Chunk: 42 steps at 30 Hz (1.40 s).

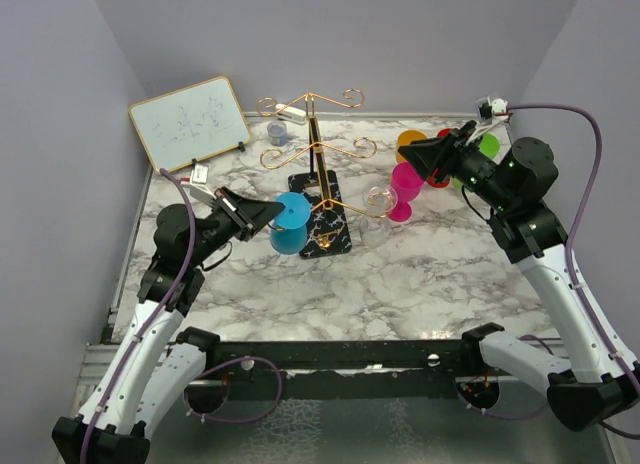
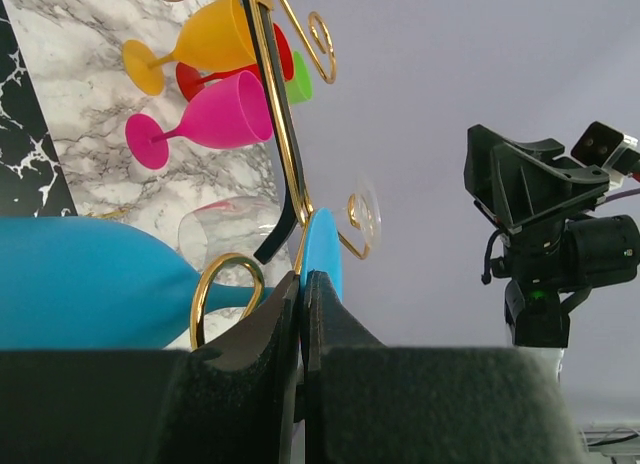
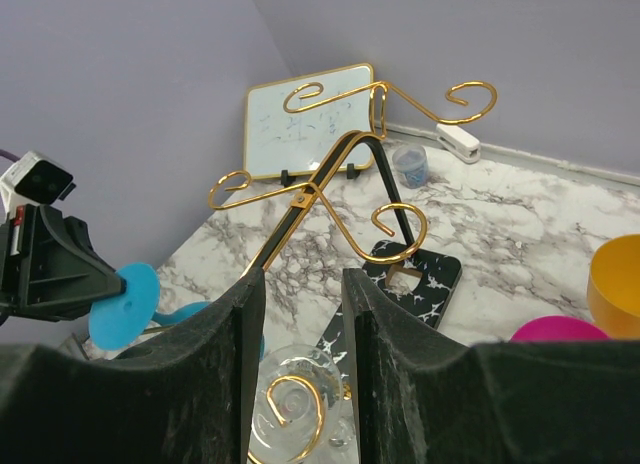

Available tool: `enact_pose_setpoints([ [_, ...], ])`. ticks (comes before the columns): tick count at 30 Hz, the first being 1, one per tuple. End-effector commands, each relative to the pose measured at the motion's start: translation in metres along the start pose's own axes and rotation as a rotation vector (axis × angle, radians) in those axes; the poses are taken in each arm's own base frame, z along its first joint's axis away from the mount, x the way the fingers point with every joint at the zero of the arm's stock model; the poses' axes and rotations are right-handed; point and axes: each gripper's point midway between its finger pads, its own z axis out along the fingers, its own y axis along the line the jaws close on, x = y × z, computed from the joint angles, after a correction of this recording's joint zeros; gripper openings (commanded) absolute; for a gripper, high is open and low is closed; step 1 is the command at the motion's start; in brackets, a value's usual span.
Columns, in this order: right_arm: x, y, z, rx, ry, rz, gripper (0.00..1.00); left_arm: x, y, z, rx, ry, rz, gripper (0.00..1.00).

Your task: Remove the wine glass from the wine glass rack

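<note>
The gold wire wine glass rack (image 1: pixel 318 149) stands on its black veined base (image 1: pixel 335 229) mid-table. A blue wine glass (image 1: pixel 291 224) hangs upside down from a lower left arm. My left gripper (image 1: pixel 270 216) is shut on the rim of its round foot (image 2: pixel 323 252), just past the arm's gold curl (image 2: pixel 228 289). A clear wine glass (image 1: pixel 378 205) hangs on the lower right arm. My right gripper (image 1: pixel 407 154) hovers above and behind it, open. In the right wrist view the clear foot (image 3: pixel 300 412) shows low between the fingers (image 3: pixel 225 334), apart from them.
A pink glass (image 1: pixel 405 189) stands right of the rack, with orange (image 1: pixel 411 140), red and green (image 1: pixel 488 144) glasses behind it. A small whiteboard (image 1: pixel 190 122) leans at the back left. A small cup (image 1: pixel 277 134) and a white clip (image 1: pixel 292 112) lie at the back.
</note>
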Motion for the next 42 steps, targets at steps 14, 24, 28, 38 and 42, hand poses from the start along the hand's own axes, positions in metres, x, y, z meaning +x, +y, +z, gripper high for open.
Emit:
enact_pose_setpoints([
  [14,-0.011,0.002,0.002,0.001,-0.030,-0.012,0.36,-0.053,-0.062,0.047,0.137,-0.083,0.183,0.00],
  [24,-0.017,0.004,0.002,0.003,-0.021,-0.022,0.36,-0.080,-0.120,0.074,0.273,-0.079,0.236,0.00],
  [28,-0.020,0.006,0.002,-0.004,-0.016,-0.025,0.36,-0.084,-0.151,0.066,0.335,-0.075,0.239,0.00],
  [38,-0.022,0.023,0.008,-0.107,-0.006,-0.017,0.37,-0.088,-0.214,0.015,0.445,-0.164,0.296,0.00],
  [42,-0.022,0.038,0.008,-0.202,-0.009,-0.012,0.37,-0.088,-0.220,0.005,0.469,-0.187,0.304,0.00],
])
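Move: The left gripper still pinches the blue wine glass by its foot. The glass's middle is about 3 cm ahead, 4 cm right and 7 cm below, its stem still in the rack's lower left hook, some 3 cm ahead, 3 cm right and 4 cm down. The middle left hook stands about 5 cm ahead, 1 cm left and 8 cm up; the clear glass 5 cm ahead, 21 cm right, 7 cm down. From the right hand, the blue glass is roughly 5 cm back, 25 cm left, 14 cm down. Bring the left gripper forward about 9 cm, easing slightly right and beginning to climb, so the stem leaves the rack's lower left hook. Then lift steeply, drawing back some 6 cm, to finish about 21 cm higher than at the start. Tip the fingers up nearly 30 degrees along the way, keeping the pinch on the foot. ##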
